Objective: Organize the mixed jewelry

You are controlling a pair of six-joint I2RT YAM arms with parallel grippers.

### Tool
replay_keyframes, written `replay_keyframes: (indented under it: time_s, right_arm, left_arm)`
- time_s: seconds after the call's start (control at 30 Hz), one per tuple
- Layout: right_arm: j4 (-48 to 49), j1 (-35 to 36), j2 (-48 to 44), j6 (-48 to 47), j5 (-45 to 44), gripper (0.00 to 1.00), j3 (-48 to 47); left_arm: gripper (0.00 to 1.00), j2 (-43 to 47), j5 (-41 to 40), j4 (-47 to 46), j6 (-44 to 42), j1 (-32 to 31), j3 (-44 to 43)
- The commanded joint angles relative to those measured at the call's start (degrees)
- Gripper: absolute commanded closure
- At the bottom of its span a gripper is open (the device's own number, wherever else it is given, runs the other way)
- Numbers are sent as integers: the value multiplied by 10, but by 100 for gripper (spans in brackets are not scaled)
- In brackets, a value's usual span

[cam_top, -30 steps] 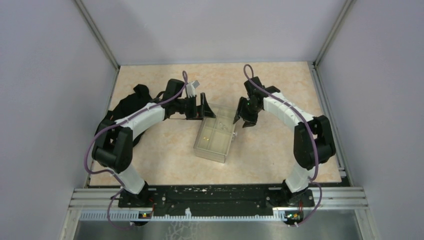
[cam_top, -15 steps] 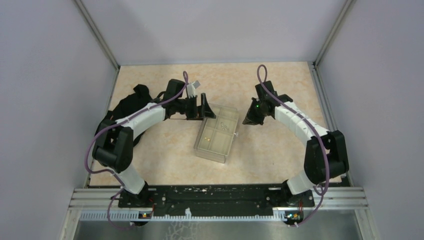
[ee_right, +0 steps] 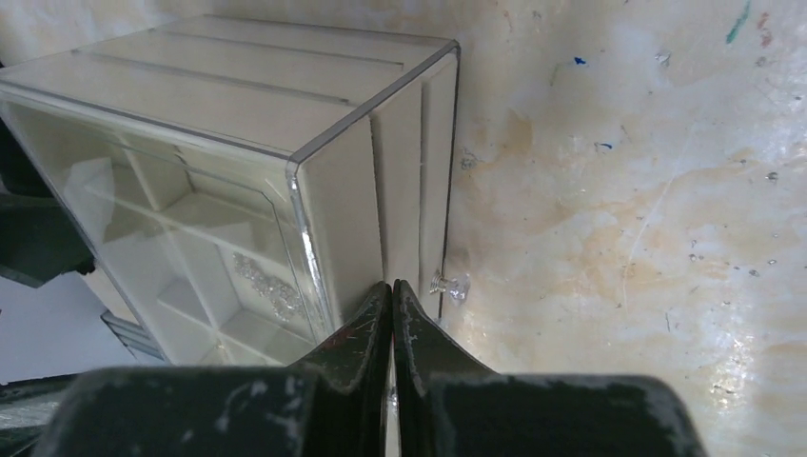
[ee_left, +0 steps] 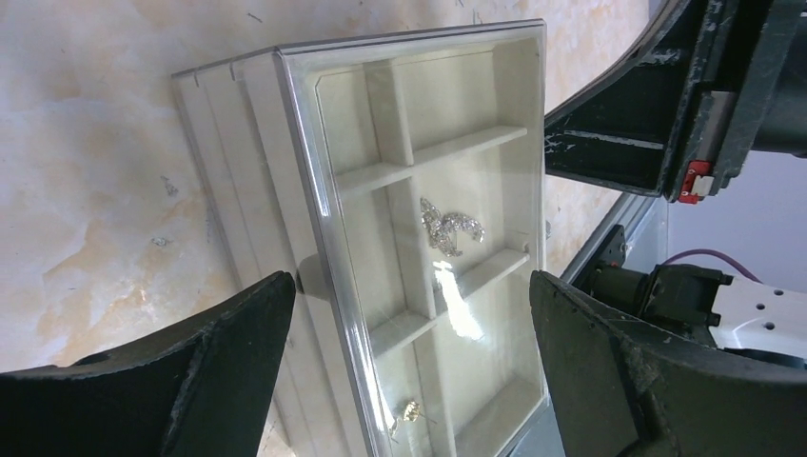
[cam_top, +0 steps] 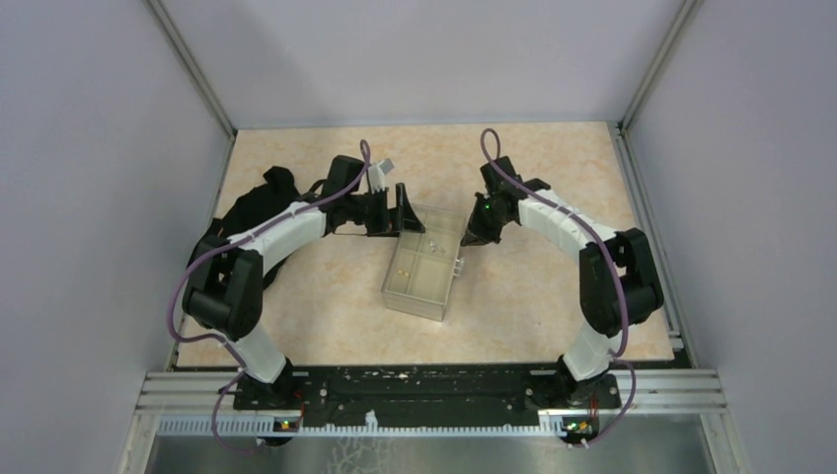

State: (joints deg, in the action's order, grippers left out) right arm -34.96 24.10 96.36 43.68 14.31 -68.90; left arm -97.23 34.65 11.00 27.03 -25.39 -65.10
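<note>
The clear plastic box (cam_top: 419, 286) with beige compartments lies mid-table. Under its lid the left wrist view shows mixed jewelry: a glittery silver piece (ee_left: 452, 228) and a small gold piece (ee_left: 409, 411) in separate compartments. My left gripper (cam_top: 405, 212) is open, its fingers (ee_left: 219, 362) standing wide on either side of the box's far end without touching it. My right gripper (ee_right: 392, 286) is shut, its tips against the box's drawer side (ee_right: 409, 190), right beside a small clear knob (ee_right: 452, 286). The silver piece (ee_right: 271, 286) shows through the wall.
A black bundle (cam_top: 268, 190) lies at the far left behind my left arm. Metal frame posts and grey walls close the table on three sides. A black rail (cam_top: 424, 385) runs along the near edge. The right arm's black wrist (ee_left: 685, 95) shows beyond the box.
The right gripper went from open to shut. It swung out to the right of the box, then came back against the box's far right side. The left arm and box stayed put.
</note>
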Motion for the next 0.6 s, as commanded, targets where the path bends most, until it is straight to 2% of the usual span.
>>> replay_keyframes:
  time_s: [0.0, 0.13, 0.23, 0.37, 0.5, 0.57]
  right_arm:
    - [-20, -6, -15, -24, -53, 93, -62]
    - [-58, -72, -64, -79, -105, 60, -73]
    - [-95, -123, -87, -135, -150, 37, -123]
    - [-168, -139, -80, -205, -271, 29, -262]
    - [-207, -139, -66, -244, -357, 27, -399]
    - [-207, -139, -70, -255, -376, 27, -433]
  left_arm:
    - [1, 5, -16, 20, -8, -6, -33]
    - [1, 26, -59, 51, -30, 11, -72]
    - [1, 37, -83, 85, -56, 29, -124]
    - [1, 43, -128, 124, -88, 59, -214]
    - [1, 42, -221, 166, -108, 75, -312]
    - [1, 44, -258, 183, -122, 77, -351]
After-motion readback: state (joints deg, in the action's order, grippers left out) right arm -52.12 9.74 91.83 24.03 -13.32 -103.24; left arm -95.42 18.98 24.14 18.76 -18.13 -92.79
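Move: The clear box holding the stacked trays has its middle roughly 9 cm to the right hand's left, 4 cm back and 4 cm below. The clasp on its right side is about 3 cm back, 1 cm left and 3 cm below that hand. From the left hand, the box's middle is some 7 cm back, 2 cm right and 8 cm below; the silver jewelry in its top tray is about 4 cm back, 4 cm right and 6 cm below. Up and away from the clear box with both hands, gathering speed: the right hand leaves the box's right side, first swinging right and then rising, some 20 cm up, 17 cm right and 10 cm forward, its shut fingers spreading wide and tipping up towards the front. The left hand, still wide open, backs off its far end about 15 cm up, 11 cm forward and 7 cm left, also tipping up. ##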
